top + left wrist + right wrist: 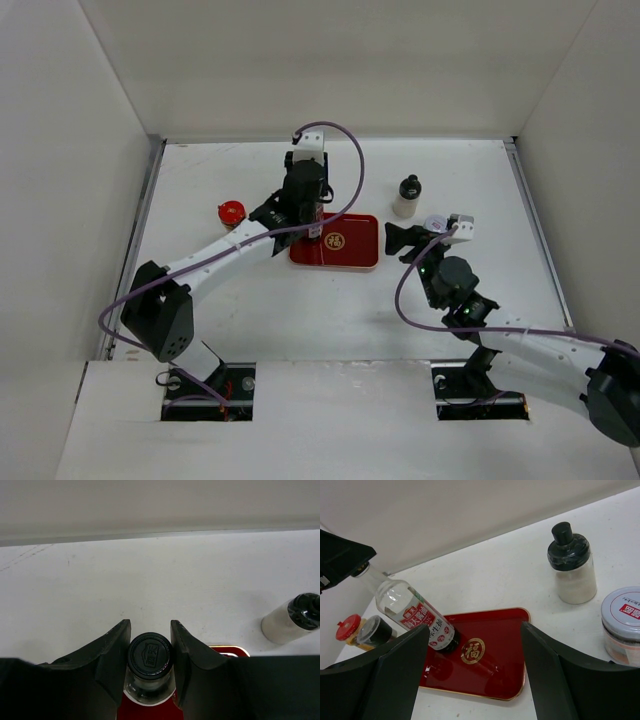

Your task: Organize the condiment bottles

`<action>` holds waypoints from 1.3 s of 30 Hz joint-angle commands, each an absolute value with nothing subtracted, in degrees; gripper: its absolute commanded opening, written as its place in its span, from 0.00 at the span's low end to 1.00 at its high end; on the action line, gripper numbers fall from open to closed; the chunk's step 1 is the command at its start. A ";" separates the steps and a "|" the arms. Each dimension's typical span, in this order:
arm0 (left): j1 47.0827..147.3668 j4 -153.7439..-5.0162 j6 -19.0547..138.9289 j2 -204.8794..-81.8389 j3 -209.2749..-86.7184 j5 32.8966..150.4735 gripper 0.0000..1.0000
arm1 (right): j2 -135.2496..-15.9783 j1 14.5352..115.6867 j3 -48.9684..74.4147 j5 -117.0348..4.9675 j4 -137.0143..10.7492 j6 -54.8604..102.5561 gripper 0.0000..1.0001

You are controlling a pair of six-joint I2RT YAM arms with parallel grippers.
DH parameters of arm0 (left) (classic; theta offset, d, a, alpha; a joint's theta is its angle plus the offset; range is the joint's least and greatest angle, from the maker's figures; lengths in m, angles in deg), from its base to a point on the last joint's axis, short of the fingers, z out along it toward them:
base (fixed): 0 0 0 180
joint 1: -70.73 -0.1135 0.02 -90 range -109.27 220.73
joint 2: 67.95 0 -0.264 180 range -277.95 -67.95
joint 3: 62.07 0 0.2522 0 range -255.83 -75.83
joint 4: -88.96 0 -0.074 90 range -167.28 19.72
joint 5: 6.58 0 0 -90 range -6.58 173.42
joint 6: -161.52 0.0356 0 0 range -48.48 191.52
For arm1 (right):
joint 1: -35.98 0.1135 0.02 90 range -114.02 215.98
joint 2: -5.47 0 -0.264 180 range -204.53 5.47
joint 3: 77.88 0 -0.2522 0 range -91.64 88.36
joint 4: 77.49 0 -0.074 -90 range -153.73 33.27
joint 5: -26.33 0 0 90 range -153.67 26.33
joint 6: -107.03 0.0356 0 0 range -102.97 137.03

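Observation:
A slim clear bottle [415, 614] with a red and white label stands upright, its base resting on the left part of the red tray [505, 645]. My left gripper [150, 628] is shut on the bottle's black cap [150, 654], above the tray's left end [316, 220]. My right gripper [475, 675] hovers open just right of the tray [398, 243], with nothing between its fingers. A squat whitish bottle with a black cap [406, 196] stands behind the tray's right end. A grey-capped shaker [622, 622] stands close by the right gripper. A red-capped bottle [231, 212] stands left of the tray.
The tray carries a gold emblem [473, 651] at its middle. A small dark-topped container [375, 631] sits beside the red-capped bottle [347, 627]. White walls enclose the table on the left, back and right.

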State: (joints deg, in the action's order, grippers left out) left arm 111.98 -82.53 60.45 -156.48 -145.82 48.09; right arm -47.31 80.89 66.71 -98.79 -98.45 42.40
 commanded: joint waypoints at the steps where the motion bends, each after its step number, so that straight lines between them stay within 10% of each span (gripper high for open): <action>1: 111.46 -94.32 60.62 -153.38 -146.23 48.71 0.09 | -47.62 80.59 66.12 -99.53 -100.64 42.96 0.80; 9: 110.58 -95.29 60.79 -154.26 -144.56 48.88 0.14 | -47.27 80.59 66.12 -99.36 -100.64 43.05 0.80; 20: 111.46 -95.29 60.62 -143.82 -135.96 45.46 0.87 | -47.79 80.59 66.03 -99.36 -100.64 43.05 0.80; 29: 109.36 -77.06 49.74 -123.95 -126.72 36.75 0.89 | -48.41 80.50 65.95 -99.36 -100.64 43.05 0.80; 39: 89.14 -62.60 42.34 -132.45 -129.00 54.07 0.89 | -49.81 80.59 65.42 -99.27 -100.64 42.87 0.81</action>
State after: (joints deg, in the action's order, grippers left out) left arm 90.47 -66.27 44.80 -130.21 -128.14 48.66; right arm -49.36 80.78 66.71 -98.79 -98.47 42.42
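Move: The liquor bottle held by its cap in the left hand already stands in the left part of the red tray, whose middle is about 5 cm right, 3 cm back and some 23 cm below the hand. The grey-capped shaker lies about 10 cm left and 3 cm back, the red-capped jar roughly 18 cm left and 2 cm back, the black-capped bottle 20 cm right and 5 cm ahead. From the right hand, the tray is some 13 cm left, 10 cm ahead and 20 cm below. Barely moving at first, the left hand steadies the bottle in the tray, then opens its fingers wide and lets go of the cap. It backs off and rises clear of the bottle, swings about 20 cm left towards the red-capped jar, turning some 25 degrees counter-clockwise, and finally sinks about 10 cm from its peak while easing forward, fingers still open. ##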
